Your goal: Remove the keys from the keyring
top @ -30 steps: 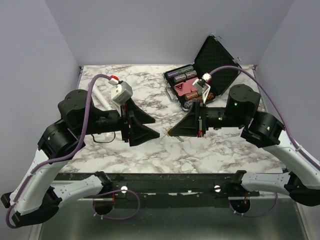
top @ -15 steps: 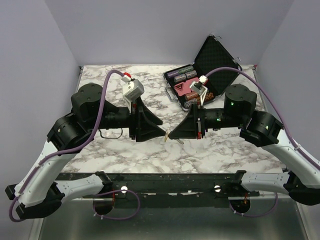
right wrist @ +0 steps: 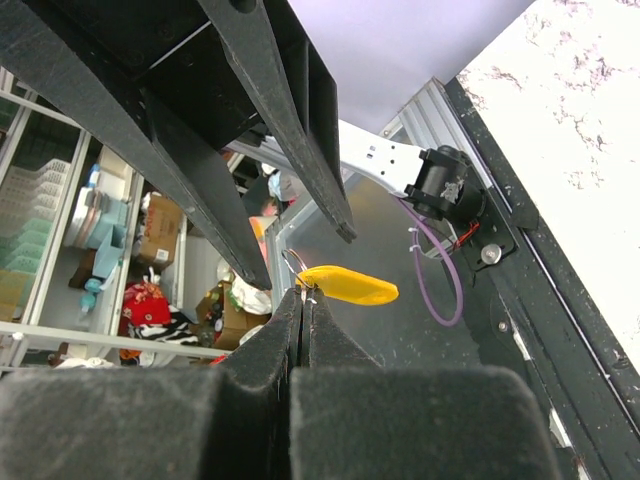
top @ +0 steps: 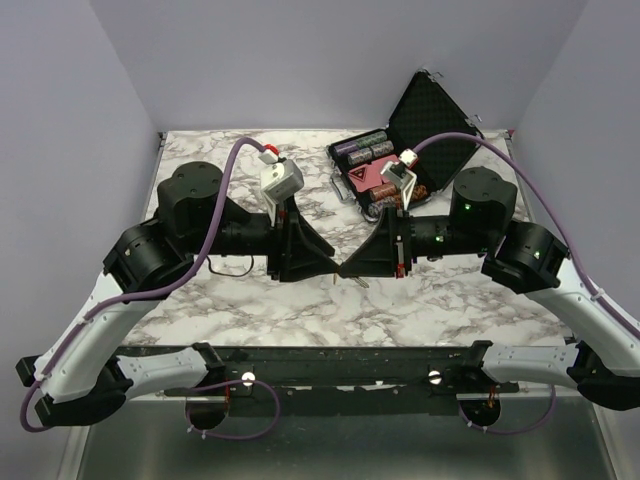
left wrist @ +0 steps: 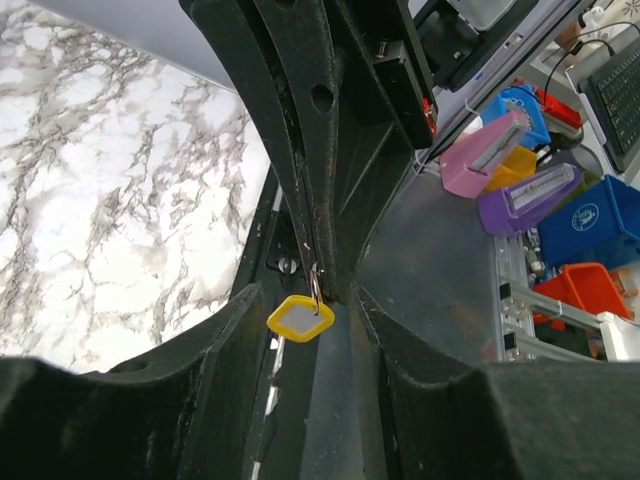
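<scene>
My right gripper (top: 343, 270) is shut on the keyring (right wrist: 293, 262), a thin silver loop pinched at its fingertips (right wrist: 303, 297) and held above the table's middle. One yellow-orange key tag hangs from the ring. In the left wrist view the same tag (left wrist: 300, 318) hangs below the ring (left wrist: 316, 283). My left gripper (top: 327, 263) is open, and in its own wrist view (left wrist: 312, 310) its two fingers stand on either side of the tag without touching it. Only one tag is discernible.
An open black case (top: 372, 172) with rolls of poker chips and small items lies at the back right, its lid (top: 437, 118) propped up. The marble table (top: 440, 295) ends at a black rail at the near edge.
My left arm has swung right, towards the right gripper, and its open fingers now flank the hanging tag. The right gripper has held still with the keyring.
</scene>
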Available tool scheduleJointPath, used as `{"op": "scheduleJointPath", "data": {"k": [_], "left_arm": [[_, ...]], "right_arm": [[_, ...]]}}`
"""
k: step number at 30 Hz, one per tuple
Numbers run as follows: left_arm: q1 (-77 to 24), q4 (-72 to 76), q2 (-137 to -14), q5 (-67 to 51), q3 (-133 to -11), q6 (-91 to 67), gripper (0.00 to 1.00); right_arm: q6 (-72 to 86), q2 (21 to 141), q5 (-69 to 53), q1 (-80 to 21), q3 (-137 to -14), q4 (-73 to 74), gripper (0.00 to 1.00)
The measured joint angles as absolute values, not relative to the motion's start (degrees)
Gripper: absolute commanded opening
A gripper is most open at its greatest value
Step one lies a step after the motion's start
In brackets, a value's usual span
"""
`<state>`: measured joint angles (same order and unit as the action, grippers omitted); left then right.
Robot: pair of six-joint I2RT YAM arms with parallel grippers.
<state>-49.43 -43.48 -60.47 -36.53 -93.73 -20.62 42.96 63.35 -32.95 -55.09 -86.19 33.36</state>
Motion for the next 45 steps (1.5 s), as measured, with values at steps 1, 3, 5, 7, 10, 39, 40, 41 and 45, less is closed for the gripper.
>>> {"op": "scheduleJointPath", "data": {"k": [1,3,5,7,10,39,40,41,45], "left_arm": [[-49.65,-43.70,-60.80,-36.47,-93.89,-20.53,0.42],[-50.04,-44.01,-61.25,-36.38,-94.13,-20.36,0.34],[-50.41,-44.29,-61.58,-36.14,-94.19,-20.14,0.20],[-50.74,-44.40,-61.65,-36.01,-94.24,-20.05,0.06],[-51.09,-44.73,-61.65,-35.51,-94.41,-19.75,0.00],[-51.51,-33.58,-55.66,-34.02,-86.54,-32.75,0.00],[-51.51,-33.08,-55.68,-34.02,-86.54,-33.04,0.00],[-51.51,-32.82,-55.66,-34.02,-86.54,-33.17,0.00],[-51.51,-32.45,-55.66,-34.02,-86.61,-33.56,0.00]], "right_arm": [[42.98,63.37,-32.93,-55.07,-86.19,33.36,0.01],[42.96,63.37,-32.95,-55.07,-86.19,33.39,0.01],[42.92,63.37,-32.97,-55.16,-86.19,33.43,0.01],[42.76,63.37,-32.93,-55.13,-86.19,33.91,0.01],[42.57,63.37,-32.95,-55.18,-86.24,34.24,0.01],[43.97,59.13,-33.34,-55.18,-83.31,23.09,0.46],[43.99,59.27,-33.34,-55.18,-83.29,22.96,0.48],[44.05,59.31,-33.32,-55.18,-83.29,22.90,0.50],[44.05,58.76,-33.28,-55.20,-83.20,21.82,0.56]]}}
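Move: The keyring is still pinched in the tips of the shut right gripper, right at its hand point. It sits between the half-open left fingers, about 1 cm to the right of the left hand point. From the left hand, the yellow tag hangs about 1 cm to the right and 2 cm below, level fore and aft. The keys dangle some 3 cm to its right, 1 cm back and 3 cm below. Ease the left gripper barely half a centimetre right and down, and shut its fingers on the keyring beside the right tips. Once it grips, open the right fingers about halfway and raise that hand some 4 cm, drifting slightly back and right, tipping its fingertips up about 10 degrees. Meanwhile lift the left hand about 1.5 cm and back 1 cm, keeping its pinch. ##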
